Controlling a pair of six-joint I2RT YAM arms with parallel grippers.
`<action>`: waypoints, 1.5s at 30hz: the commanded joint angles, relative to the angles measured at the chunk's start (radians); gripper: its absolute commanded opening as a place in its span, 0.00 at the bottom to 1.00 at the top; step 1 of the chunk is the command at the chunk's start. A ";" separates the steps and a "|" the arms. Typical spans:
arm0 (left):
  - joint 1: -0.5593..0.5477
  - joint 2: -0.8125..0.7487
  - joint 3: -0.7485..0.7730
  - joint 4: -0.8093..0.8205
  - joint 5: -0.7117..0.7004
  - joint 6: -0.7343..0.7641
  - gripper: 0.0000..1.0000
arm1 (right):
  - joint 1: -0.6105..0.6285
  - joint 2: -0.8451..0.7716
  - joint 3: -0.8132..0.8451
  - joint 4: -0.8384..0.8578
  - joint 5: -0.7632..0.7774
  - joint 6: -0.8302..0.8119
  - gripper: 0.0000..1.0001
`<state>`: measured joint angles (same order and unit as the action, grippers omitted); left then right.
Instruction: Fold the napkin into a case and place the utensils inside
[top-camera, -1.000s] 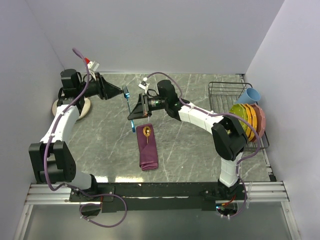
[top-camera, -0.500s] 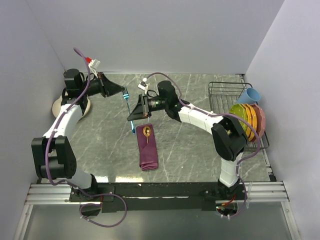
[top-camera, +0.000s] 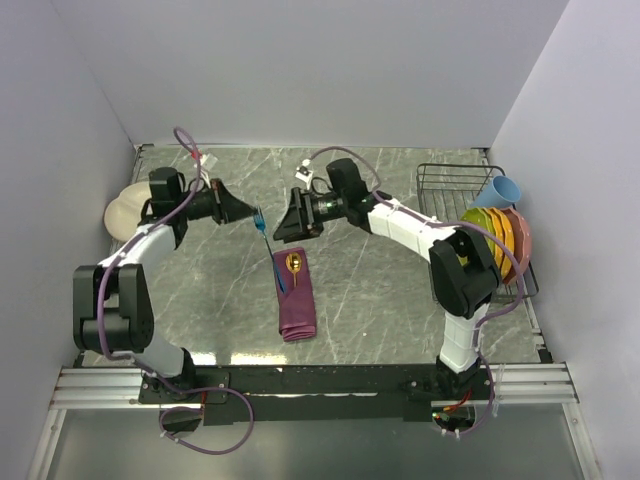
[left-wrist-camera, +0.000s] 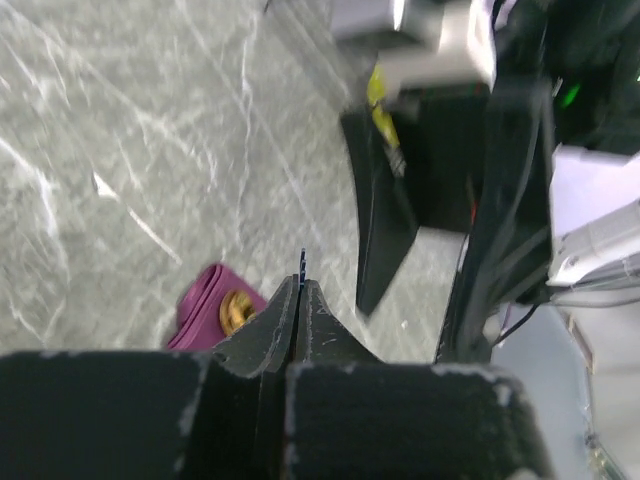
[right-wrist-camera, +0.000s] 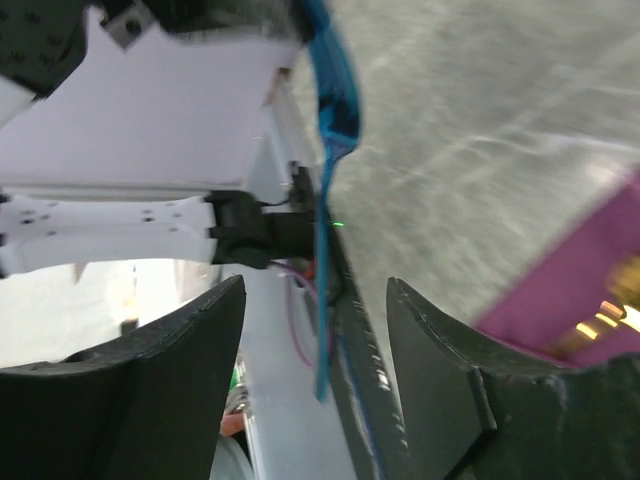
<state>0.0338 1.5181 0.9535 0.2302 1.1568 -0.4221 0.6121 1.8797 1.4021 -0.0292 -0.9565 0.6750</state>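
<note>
The napkin lies folded as a narrow maroon case (top-camera: 296, 303) in the middle of the table, with the gold spoon (top-camera: 294, 263) on its far end. My left gripper (top-camera: 243, 214) is shut on the head of the blue fork (top-camera: 266, 238), whose handle slants down toward the case. In the left wrist view only a blue sliver of the fork (left-wrist-camera: 302, 262) shows above the closed jaws, with the case (left-wrist-camera: 203, 303) and spoon (left-wrist-camera: 235, 312) below. My right gripper (top-camera: 284, 229) stands open just right of the fork. The fork (right-wrist-camera: 335, 110) hangs free between its spread fingers (right-wrist-camera: 190, 335).
A cream plate (top-camera: 124, 211) sits at the far left behind the left arm. A wire dish rack (top-camera: 452, 184) at the right holds several coloured plates (top-camera: 497, 236) and a blue cup (top-camera: 500, 189).
The fork has passed from the right gripper to the left: the left jaws closed on it and the right jaws opened. The left arm swung right and nearer, and the fork now tilts toward the case.
</note>
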 joint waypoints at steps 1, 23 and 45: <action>-0.012 0.063 -0.022 0.055 0.066 0.178 0.01 | -0.040 -0.034 0.026 -0.167 0.051 -0.172 0.67; -0.054 0.211 -0.035 0.599 0.096 -0.134 0.01 | 0.009 0.064 0.060 -0.121 0.101 -0.183 0.58; -0.055 -0.014 -0.027 0.238 -0.238 -0.109 0.48 | 0.040 -0.028 -0.043 -0.023 0.163 -0.150 0.00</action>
<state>-0.0338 1.6653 0.8867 0.7467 1.1503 -0.6575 0.6525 1.9480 1.3987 -0.0692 -0.8680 0.5339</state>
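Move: The left gripper already holds the blue fork by its tine end, the handle running back towards the robot. The right gripper waits open about 7 cm to the left gripper's right and 5 cm back, at about the same height. From the right gripper, the fork's middle is some 3 cm back, 2 cm left and 1 cm lower. Some 18 cm below it are the spoon, 2 cm right and 1 cm ahead, and the folded napkin, 3 cm right and 5 cm back. Dip the left gripper about 8 cm and slightly forward with the fork, then bring it back up while easing 3 cm right. Let the open right gripper sink some 5 cm and swing right, tips tilting down about 10 degrees, then come back left and pinch the fork just behind its head; only then open the left fingers off the tines. ##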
